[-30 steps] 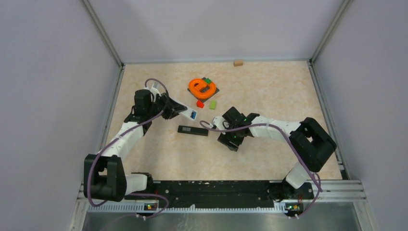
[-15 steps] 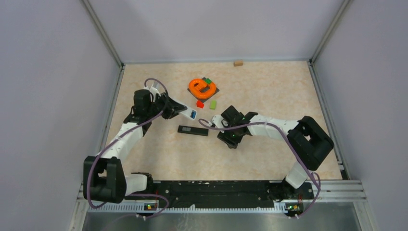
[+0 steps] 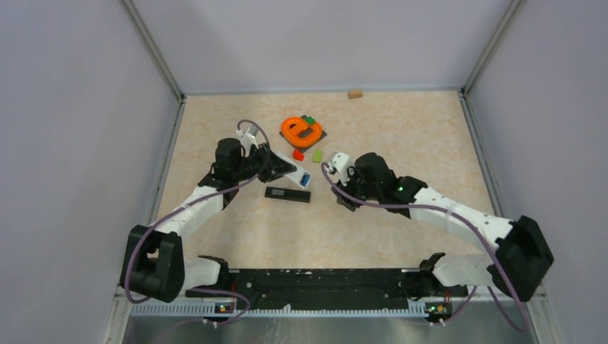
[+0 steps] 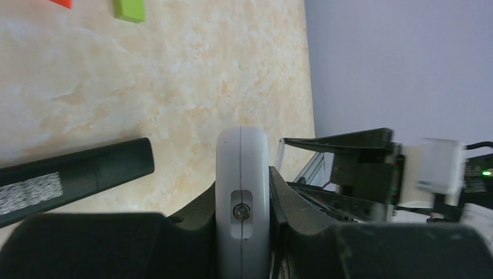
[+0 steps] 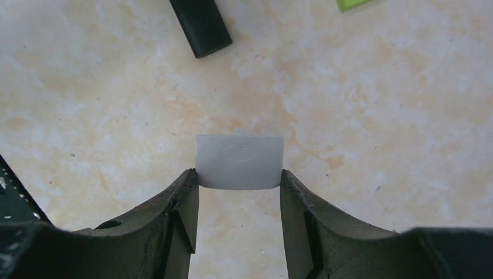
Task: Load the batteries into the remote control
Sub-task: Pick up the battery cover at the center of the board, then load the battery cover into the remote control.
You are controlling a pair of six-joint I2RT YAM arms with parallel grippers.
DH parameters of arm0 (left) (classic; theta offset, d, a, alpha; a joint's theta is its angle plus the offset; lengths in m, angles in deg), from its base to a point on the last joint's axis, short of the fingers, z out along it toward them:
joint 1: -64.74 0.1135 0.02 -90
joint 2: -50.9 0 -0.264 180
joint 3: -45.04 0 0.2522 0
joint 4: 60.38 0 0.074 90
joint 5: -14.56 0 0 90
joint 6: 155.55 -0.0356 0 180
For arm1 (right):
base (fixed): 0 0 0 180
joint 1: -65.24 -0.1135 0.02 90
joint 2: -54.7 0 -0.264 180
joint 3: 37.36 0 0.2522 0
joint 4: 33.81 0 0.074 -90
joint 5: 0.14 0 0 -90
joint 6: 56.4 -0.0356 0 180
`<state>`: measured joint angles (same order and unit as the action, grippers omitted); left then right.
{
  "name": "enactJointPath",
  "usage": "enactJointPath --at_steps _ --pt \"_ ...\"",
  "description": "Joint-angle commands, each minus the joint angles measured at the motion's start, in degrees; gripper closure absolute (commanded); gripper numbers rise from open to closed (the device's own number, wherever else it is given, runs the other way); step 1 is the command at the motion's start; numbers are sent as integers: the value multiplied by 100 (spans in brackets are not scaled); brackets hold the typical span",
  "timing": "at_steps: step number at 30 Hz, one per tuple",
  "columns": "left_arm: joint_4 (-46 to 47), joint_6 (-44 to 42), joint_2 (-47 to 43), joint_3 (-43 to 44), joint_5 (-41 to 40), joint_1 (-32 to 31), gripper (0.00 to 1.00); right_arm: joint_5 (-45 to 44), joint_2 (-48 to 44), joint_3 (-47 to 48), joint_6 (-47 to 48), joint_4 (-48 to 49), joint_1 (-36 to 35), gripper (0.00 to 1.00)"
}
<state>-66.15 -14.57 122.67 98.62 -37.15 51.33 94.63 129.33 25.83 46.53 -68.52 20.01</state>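
My left gripper [image 3: 281,166] is shut on a white remote control [image 3: 297,174], which sticks out to the right above the table. In the left wrist view the remote [image 4: 242,174] stands edge-on, pinched between both fingers. A blue patch [image 3: 305,178] shows at its far end; I cannot tell if it is a battery. No loose batteries are in view. My right gripper [image 3: 338,188] points left, its fingertips closed on both sides of a small pale grey flat plate [image 5: 239,161]. A black remote [image 3: 287,194] lies flat between the two grippers.
Behind the grippers an orange ring toy [image 3: 301,130] sits on a dark plate, with a red block [image 3: 298,154] and a green block [image 3: 317,155] beside it. A small wooden block [image 3: 355,93] lies at the back wall. Walls close in the left, right and back sides.
The left arm has carried the white remote right, toward the middle. The right arm has swung its elbow out to the right, its gripper has shifted slightly back, and its jaws have narrowed.
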Motion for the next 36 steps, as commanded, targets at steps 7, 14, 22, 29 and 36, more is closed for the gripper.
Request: enactJointPath --at_steps 7,14,22,29,36 --pt "1785 -325 226 -318 -572 -1228 100 209 -1306 -271 -247 1031 -208 64" --pt "2232 -214 196 -510 -952 -1457 100 18 -997 66 -145 740 -457 64" --pt "2166 -222 232 -459 -859 -1505 100 -31 -653 309 12 725 -540 64" --pt "2221 -402 215 -452 -648 -1533 100 -138 -431 456 111 627 -546 64" --pt "2344 -446 230 -457 -518 -1568 100 -120 -368 470 131 591 -544 64"
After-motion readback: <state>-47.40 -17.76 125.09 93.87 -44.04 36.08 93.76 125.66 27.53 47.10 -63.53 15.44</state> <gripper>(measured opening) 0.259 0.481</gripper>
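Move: The right gripper already holds the battery cover; the remote's battery bay lies about 11 cm to its left, 6 cm ahead and 6 cm higher. The left gripper, still holding the remote, has the cover some 14 cm to its right, 8 cm back and 7 cm lower. On the table, the black bar is 4 cm back and 1 cm left of the left gripper, 17 cm down; the green block is 6 cm ahead and 8 cm right of that gripper. Bring the remote to the cover: swing the left gripper about 7 cm right and 3 cm back, mostly early, tilting its fingers up some 15 degrees and turning slightly clockwise. Meanwhile lift the cover quickly 6 to 7 cm, then ease it down about 2 cm while carrying it some 3 cm left to the bay's edge. Tip the right fingers up slightly; keep both grips closed on their things. ##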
